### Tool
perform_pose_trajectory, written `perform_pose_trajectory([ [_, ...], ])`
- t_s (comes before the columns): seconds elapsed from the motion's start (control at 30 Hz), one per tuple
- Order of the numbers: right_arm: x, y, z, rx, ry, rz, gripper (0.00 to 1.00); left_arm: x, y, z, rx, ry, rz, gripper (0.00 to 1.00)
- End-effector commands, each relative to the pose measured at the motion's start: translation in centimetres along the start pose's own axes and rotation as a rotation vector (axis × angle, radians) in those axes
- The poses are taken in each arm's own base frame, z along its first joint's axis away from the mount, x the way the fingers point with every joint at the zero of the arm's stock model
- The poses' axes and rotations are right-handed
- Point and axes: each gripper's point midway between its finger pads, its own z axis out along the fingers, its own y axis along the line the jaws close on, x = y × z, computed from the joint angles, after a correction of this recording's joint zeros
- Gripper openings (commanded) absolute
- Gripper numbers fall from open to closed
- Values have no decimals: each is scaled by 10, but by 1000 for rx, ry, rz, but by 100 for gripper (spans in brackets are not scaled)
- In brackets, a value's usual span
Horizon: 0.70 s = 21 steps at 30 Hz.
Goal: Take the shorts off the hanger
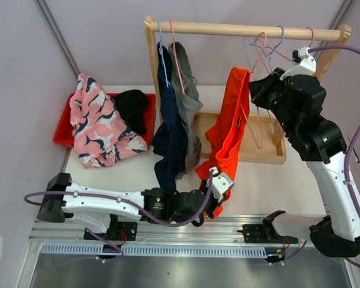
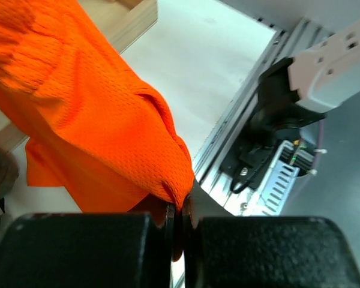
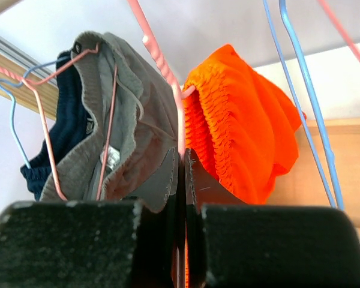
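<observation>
The bright orange shorts (image 1: pixel 228 129) hang from a pink wire hanger (image 3: pixel 162 66) under the wooden rod (image 1: pixel 246 29). My left gripper (image 1: pixel 219 187) is shut on their bottom hem; in the left wrist view the orange cloth (image 2: pixel 90 120) runs down into the closed left gripper (image 2: pixel 181 207). My right gripper (image 1: pixel 254 90) is shut on the pink hanger's wire, next to the orange waistband (image 3: pixel 246 138). Grey shorts (image 1: pixel 189 102) and navy shorts (image 1: pixel 168 138) hang on hangers at the rod's left end. The pink patterned shorts (image 1: pixel 96 129) and black shorts (image 1: pixel 132 108) lie in the red tray.
The red tray (image 1: pixel 65 129) sits at the table's left. Several empty wire hangers (image 1: pixel 264 48) hang at the rod's right end, close to my right arm. The rack's wooden base (image 1: pixel 264 157) lies under the orange shorts. A metal rail (image 2: pixel 228 150) edges the near side.
</observation>
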Motion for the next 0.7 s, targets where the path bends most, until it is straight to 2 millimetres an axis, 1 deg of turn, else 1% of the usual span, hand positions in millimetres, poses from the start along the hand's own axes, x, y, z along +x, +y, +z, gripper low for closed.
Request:
perform_pose_trajectory([
  [0.0,-54,20,-26,-89,-152,95,0,-12,-4,11,-34,-29,-38,0],
  [0.03,-50,20,-30,-94,-137,115,0,-19,6,17,-67,-38,-42,0],
  [0.1,-38,15,-42,-96,-92,136,0,-33,19,26,-108,-47,-49,0],
  [0.13,-30,15,-46,-111,-60,147,0,-44,39,31,-158,-65,-63,0],
  [0.17,-11,10,-46,-98,-2,170,0,-68,45,30,-173,-103,-80,0],
  [0.2,-7,9,-58,-114,14,183,0,-76,55,33,-193,-113,-84,0],
  [0.23,3,10,-62,-133,51,191,0,-84,79,36,-243,-114,-84,0],
  [0.27,13,6,-67,-124,88,206,0,-112,86,33,-255,-162,-106,0],
  [0.3,22,3,-73,-128,110,207,0,-115,97,38,-279,-157,-101,0],
  [0.33,26,3,-76,-134,128,209,0,-130,120,38,-324,-163,-110,0],
  [0.37,29,0,-81,-126,142,204,0,-148,128,35,-340,-186,-119,0],
  [0.4,27,0,-85,-133,136,200,0,-149,137,38,-361,-177,-118,0],
  [0.43,24,0,-87,-135,131,195,0,-158,149,38,-384,-183,-115,0],
  [0.5,16,2,-89,-137,120,171,0,-165,153,37,-393,-193,-112,0],
  [0.53,2,9,-89,-148,96,167,0,-162,155,36,-399,-187,-111,0],
  [0.57,-3,11,-89,-148,91,154,0,-162,153,34,-388,-190,-129,0],
  [0.6,-11,13,-87,-152,74,133,0,-142,153,39,-381,-152,-131,0],
  [0.63,-26,21,-83,-162,48,126,0,-144,146,33,-355,-165,-161,0],
  [0.67,-32,25,-80,-166,37,113,0,-141,141,29,-341,-165,-169,0],
])
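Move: The left hand already holds the lower end of the orange shorts; their waistband, still on the pink hanger in the right hand, is about 25 cm ahead of the left hand, some 5 cm right and 18 cm higher. From the right hand the waistband is about 4 cm ahead, straight in front, and 6 cm lower. The grey shorts hang some 15 cm left of the right hand and 4 cm ahead, about 10 cm lower. Forward and up swings the left hand after a slight dip, about 20 cm out and 10 cm higher, turning some 25 degrees counter-clockwise and carrying its pinched end of the orange shorts towards the hanger. Meanwhile the right hand, still gripping the pink hanger, draws back about 9 cm, sinking slightly, then lifts at the end as its wrist rolls left side up. ##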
